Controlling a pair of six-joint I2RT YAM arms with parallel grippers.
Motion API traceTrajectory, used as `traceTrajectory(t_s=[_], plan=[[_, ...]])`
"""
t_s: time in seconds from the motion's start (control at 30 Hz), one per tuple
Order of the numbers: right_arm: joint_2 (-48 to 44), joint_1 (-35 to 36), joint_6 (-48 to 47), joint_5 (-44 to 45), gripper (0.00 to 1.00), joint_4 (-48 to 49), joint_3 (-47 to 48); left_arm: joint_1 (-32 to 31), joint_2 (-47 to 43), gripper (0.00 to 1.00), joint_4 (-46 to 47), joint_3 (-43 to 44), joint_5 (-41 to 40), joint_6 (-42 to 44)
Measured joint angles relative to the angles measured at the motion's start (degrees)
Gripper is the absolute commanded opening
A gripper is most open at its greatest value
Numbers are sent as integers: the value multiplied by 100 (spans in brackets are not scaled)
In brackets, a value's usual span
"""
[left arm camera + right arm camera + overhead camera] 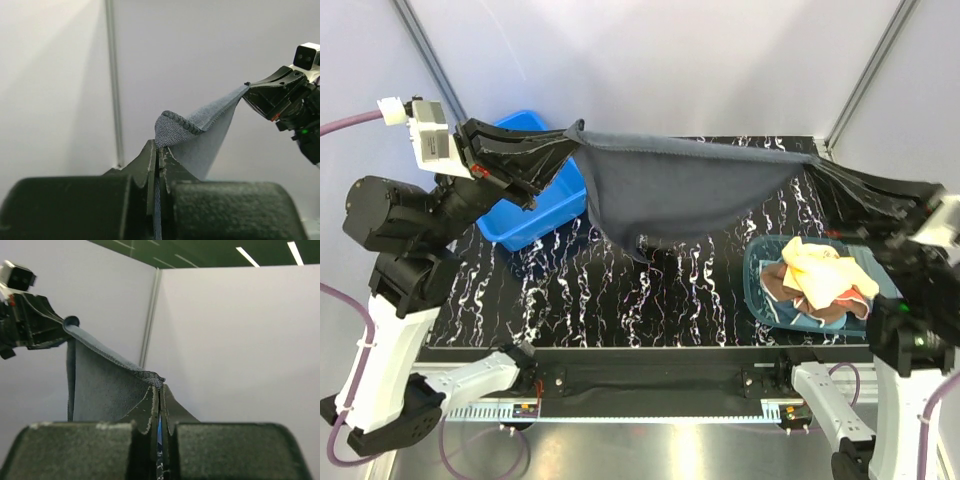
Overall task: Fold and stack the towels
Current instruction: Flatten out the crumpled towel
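A dark navy-grey towel (670, 185) hangs stretched in the air between both arms, its lower edge sagging toward the table. My left gripper (565, 135) is shut on its left corner (172, 127), high above the blue tub. On the opposite side my right gripper (817, 160) is shut on the other corner (150, 376). More towels lie bunched in the teal bowl (757, 290): a yellow one (820, 275) on top, a brown one (780, 280) beneath.
A blue plastic tub (535, 205) stands at the back left of the black marbled table (620, 300), under my left arm. The teal bowl sits at the right, close to my right arm's base. Grey walls close off the back.
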Motion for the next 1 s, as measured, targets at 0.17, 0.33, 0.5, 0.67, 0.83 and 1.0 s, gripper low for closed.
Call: traceTrajectory(t_s=[0.17,0.33,0.5,0.67,0.83,1.0], plan=[[-118,0,382,46,0,-142,286,-219,278,0,-382,507,35,-214],[208,0,341,363,0,-385,610,-238,782,0,-887,1075,-221,-57],[859,0,-42,964,0,-398,636,-101,1574,0,-1410,1613,-828,420],[2247,0,-363,1268,0,-42,640,730,2780,0,-1335,1746,-927,520],[4225,0,-426,1233,0,448,682,1397,4511,0,-1287,2273,-879,522],[6046,-22,-343,1095,0,719,905,1773,6299,0,-1239,3403,-726,522]])
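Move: Each hand holds a towel corner high up, the cloth hanging between them. The far tabletop it is being taken to lies about 35 cm ahead and 60 below both: some 12 cm to the left hand's right, 12 to the right hand's left. The blue bin sits roughly 30 cm ahead and 30 left of the left hand; the teal basket is about 6 cm ahead and 20 right of the right hand. Still pinching the towel's corners, both hands swing about 40 cm forward and 25 down towards the far tabletop. ##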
